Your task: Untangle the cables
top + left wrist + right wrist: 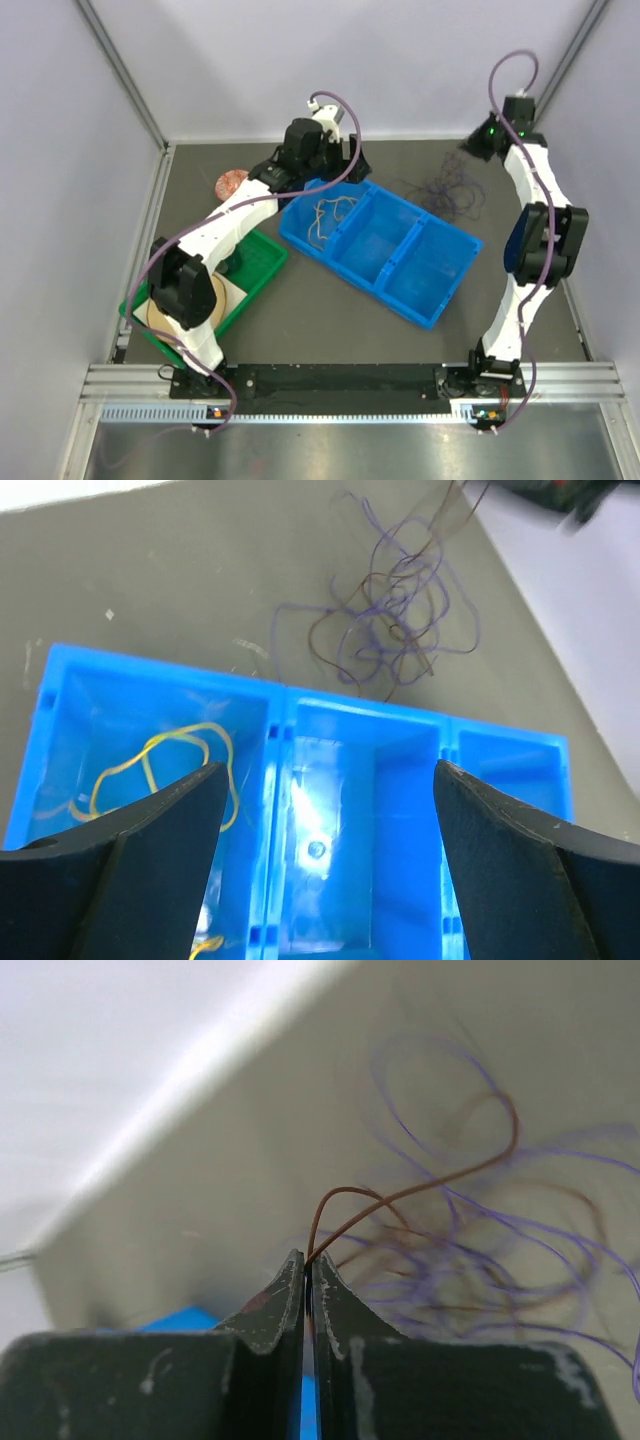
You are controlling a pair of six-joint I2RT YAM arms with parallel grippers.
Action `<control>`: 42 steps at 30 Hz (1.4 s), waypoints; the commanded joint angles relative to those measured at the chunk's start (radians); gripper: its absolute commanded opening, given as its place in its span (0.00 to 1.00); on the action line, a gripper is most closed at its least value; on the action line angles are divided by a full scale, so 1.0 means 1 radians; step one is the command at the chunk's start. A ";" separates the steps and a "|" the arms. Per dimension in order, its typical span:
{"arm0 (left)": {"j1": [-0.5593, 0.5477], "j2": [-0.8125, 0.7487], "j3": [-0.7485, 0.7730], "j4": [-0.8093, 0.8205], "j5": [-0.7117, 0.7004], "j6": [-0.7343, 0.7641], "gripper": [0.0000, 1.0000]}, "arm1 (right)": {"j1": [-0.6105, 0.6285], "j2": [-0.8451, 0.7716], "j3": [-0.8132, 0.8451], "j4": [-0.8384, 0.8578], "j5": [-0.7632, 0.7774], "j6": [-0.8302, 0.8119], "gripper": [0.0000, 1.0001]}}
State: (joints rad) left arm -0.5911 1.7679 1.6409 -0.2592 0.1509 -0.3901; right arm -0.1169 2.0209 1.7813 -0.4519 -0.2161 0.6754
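Note:
The cables split into two groups. A loose tangle of purple and brown cables lies on the grey table behind the blue bin. Cream-yellow cables lie in the bin's left compartment. My left gripper hangs open above the bin's middle compartment, holding nothing. At the back right, my right gripper is shut on a brown cable. That cable arcs from the fingertips into the purple tangle.
The blue bin has three compartments and sits diagonally mid-table. A green tray at the left holds a pale round disc under the left arm. A reddish round object lies at the back left. Walls enclose the table at the back and both sides.

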 commanded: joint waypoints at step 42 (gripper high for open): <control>-0.055 0.533 0.503 0.748 0.510 -0.142 0.93 | 0.036 -0.350 -0.243 0.323 -0.273 0.415 0.00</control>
State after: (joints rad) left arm -0.6437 2.2692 2.0663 0.3378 0.5732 -0.4900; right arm -0.0830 1.6806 1.5467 -0.1997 -0.4545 1.0584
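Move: The right gripper is shut on the brown cable, with the purple-and-brown tangle almost straight under it, some 16 cm down and only 1 cm ahead and 2 cm to its left. From the open left hand, the brown cable at the right fingertips is about 13 cm ahead, 32 cm right and 10 cm lower. The blue box's middle is 2 cm ahead of the left hand and 9 cm right, the yellow cable 9 cm ahead and 6 cm left, both roughly 25 cm down. Still pinching the brown cable, the right hand jerks it up about 34 cm off the tangle, drawing back and tipping its fingers up, then sinks again some 20 cm and holds that height while easing left towards the left hand and rolling its left side up. Meanwhile the left hand, fingers kept wide open, travels about 15 cm right, rising and edging forward past the blue box's far side towards the hanging brown strands, swinging clockwise and rolling its right side up, and ends close to them without closing. ##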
